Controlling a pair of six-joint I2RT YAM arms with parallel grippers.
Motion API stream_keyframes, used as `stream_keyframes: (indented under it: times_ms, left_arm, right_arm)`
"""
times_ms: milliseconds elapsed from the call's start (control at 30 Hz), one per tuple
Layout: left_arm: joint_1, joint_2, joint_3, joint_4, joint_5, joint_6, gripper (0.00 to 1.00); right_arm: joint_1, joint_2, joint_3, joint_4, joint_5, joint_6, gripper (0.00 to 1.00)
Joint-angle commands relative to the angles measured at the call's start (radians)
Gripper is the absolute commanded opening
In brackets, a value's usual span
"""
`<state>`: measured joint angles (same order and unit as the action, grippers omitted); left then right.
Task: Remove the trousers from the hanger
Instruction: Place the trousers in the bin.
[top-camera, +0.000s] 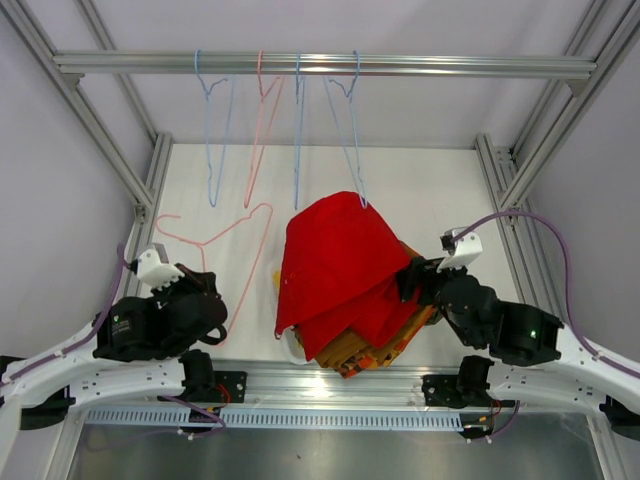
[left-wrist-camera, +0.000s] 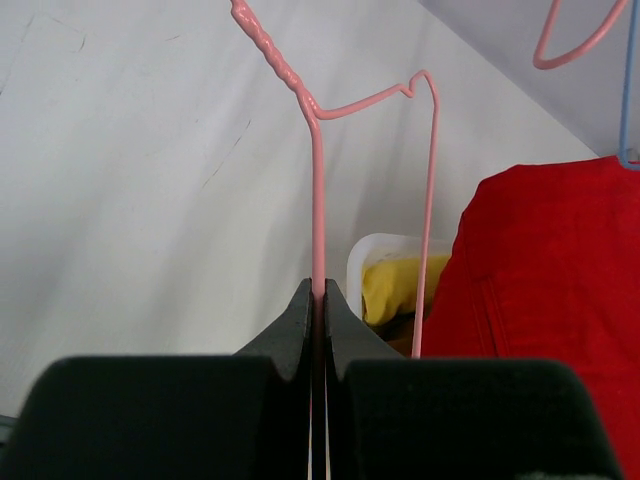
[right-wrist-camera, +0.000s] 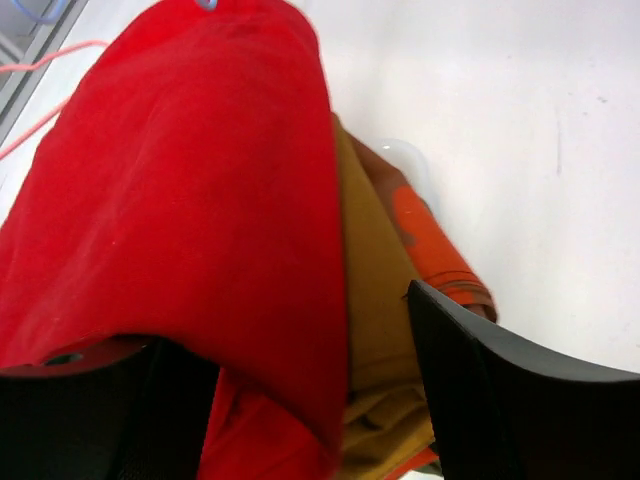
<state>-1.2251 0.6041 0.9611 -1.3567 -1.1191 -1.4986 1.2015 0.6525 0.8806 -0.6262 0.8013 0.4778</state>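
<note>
Red trousers (top-camera: 340, 265) drape over a pile of folded pairs, and their peak touches the lower end of a blue hanger (top-camera: 349, 130) that hangs from the rail. Under them show brown trousers (right-wrist-camera: 375, 300) and an orange-red patterned pair (right-wrist-camera: 425, 235). My right gripper (top-camera: 408, 280) is open at the pile's right side; in the right wrist view the red cloth (right-wrist-camera: 200, 200) lies between its spread fingers (right-wrist-camera: 500, 380). My left gripper (left-wrist-camera: 318, 292) is shut on the wire of a pink hanger (top-camera: 215, 240) that it holds in the air. Yellow trousers (left-wrist-camera: 395, 285) sit in the basket.
A white basket (left-wrist-camera: 385, 245) holds the pile. Two more blue hangers (top-camera: 213, 130) (top-camera: 298, 130) and a pink hanger (top-camera: 262, 120) dangle from the rail (top-camera: 320, 65). Aluminium frame posts (top-camera: 505, 170) border the white table (top-camera: 440, 190).
</note>
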Motion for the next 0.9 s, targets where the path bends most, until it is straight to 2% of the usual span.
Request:
stream_keyframes:
  times_ms: [0, 133, 267, 367, 400, 467, 500, 533, 600, 633, 667, 700, 767, 867]
  left_arm:
    - [0.006, -0.001, -0.001, -0.128, -0.015, 0.04, 0.01]
    - [0.006, 0.008, -0.002, -0.111, -0.008, 0.061, 0.01]
    - [0.006, 0.016, -0.01, -0.09, -0.002, 0.072, 0.01]
    - [0.004, 0.019, -0.01, -0.085, -0.002, 0.075, 0.01]
    - [0.006, 0.019, -0.012, -0.084, -0.004, 0.075, 0.01]
    - [0.006, 0.017, -0.012, -0.081, -0.002, 0.075, 0.01]
    - [0.006, 0.014, -0.012, -0.079, -0.001, 0.072, 0.01]
    - [0.006, 0.008, -0.016, -0.078, -0.001, 0.071, 0.01]
    - [0.006, 0.003, -0.018, -0.075, 0.001, 0.075, 0.01]
    - [0.006, 0.0, -0.019, -0.062, 0.002, 0.095, 0.01]
    - [0.006, 0.002, -0.019, -0.061, 0.002, 0.098, 0.01]
    - [0.006, 0.002, -0.018, -0.061, 0.005, 0.101, 0.01]
    - [0.006, 0.006, -0.016, -0.055, 0.011, 0.11, 0.01]
    - [0.004, 0.01, -0.01, -0.042, 0.024, 0.135, 0.01]
  right_arm:
    - [0.016, -0.025, 0.087, -0.104, 0.108, 0.07, 0.75]
    - [0.047, -0.088, 0.135, 0.023, -0.031, -0.063, 0.76]
    - [0.05, -0.11, 0.167, 0.146, -0.264, -0.149, 0.78]
    - [0.05, -0.047, 0.195, 0.21, -0.355, -0.185, 0.77]
    - [0.05, -0.022, 0.213, 0.226, -0.426, -0.195, 0.77]
    - [0.052, 0.056, 0.23, 0.292, -0.496, -0.205, 0.72]
    - [0.052, 0.085, 0.244, 0.315, -0.523, -0.205, 0.67]
    - [0.055, 0.151, 0.253, 0.351, -0.525, -0.202, 0.53]
    - [0.055, 0.22, 0.273, 0.375, -0.518, -0.205, 0.39]
    - [0.055, 0.255, 0.287, 0.393, -0.501, -0.205, 0.24]
    - [0.055, 0.322, 0.29, 0.398, -0.495, -0.202, 0.2]
    - [0.055, 0.35, 0.291, 0.402, -0.488, -0.196, 0.09]
    - [0.055, 0.397, 0.249, 0.437, -0.461, -0.167, 0.01]
    - [0.034, 0.424, 0.108, 0.506, -0.413, -0.102, 0.0]
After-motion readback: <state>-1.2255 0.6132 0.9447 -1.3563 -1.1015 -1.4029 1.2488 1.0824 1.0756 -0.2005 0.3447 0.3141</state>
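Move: From the right hand, open at their right edge, the red trousers' middle lies about 14 cm left, 1 cm ahead and some 3 cm lower. The brown trousers beneath are roughly 6 cm left, 5 cm back and 8 cm down; the bin's middle is about 13 cm left, 5 cm back and 12 cm down. From the left hand, still gripping the pink hanger, the red trousers lie about 31 cm right, level ahead and 2 cm lower. Rising about 13 cm off the trousers, the right hand swings 18 cm left over them, shuts and sinks. ##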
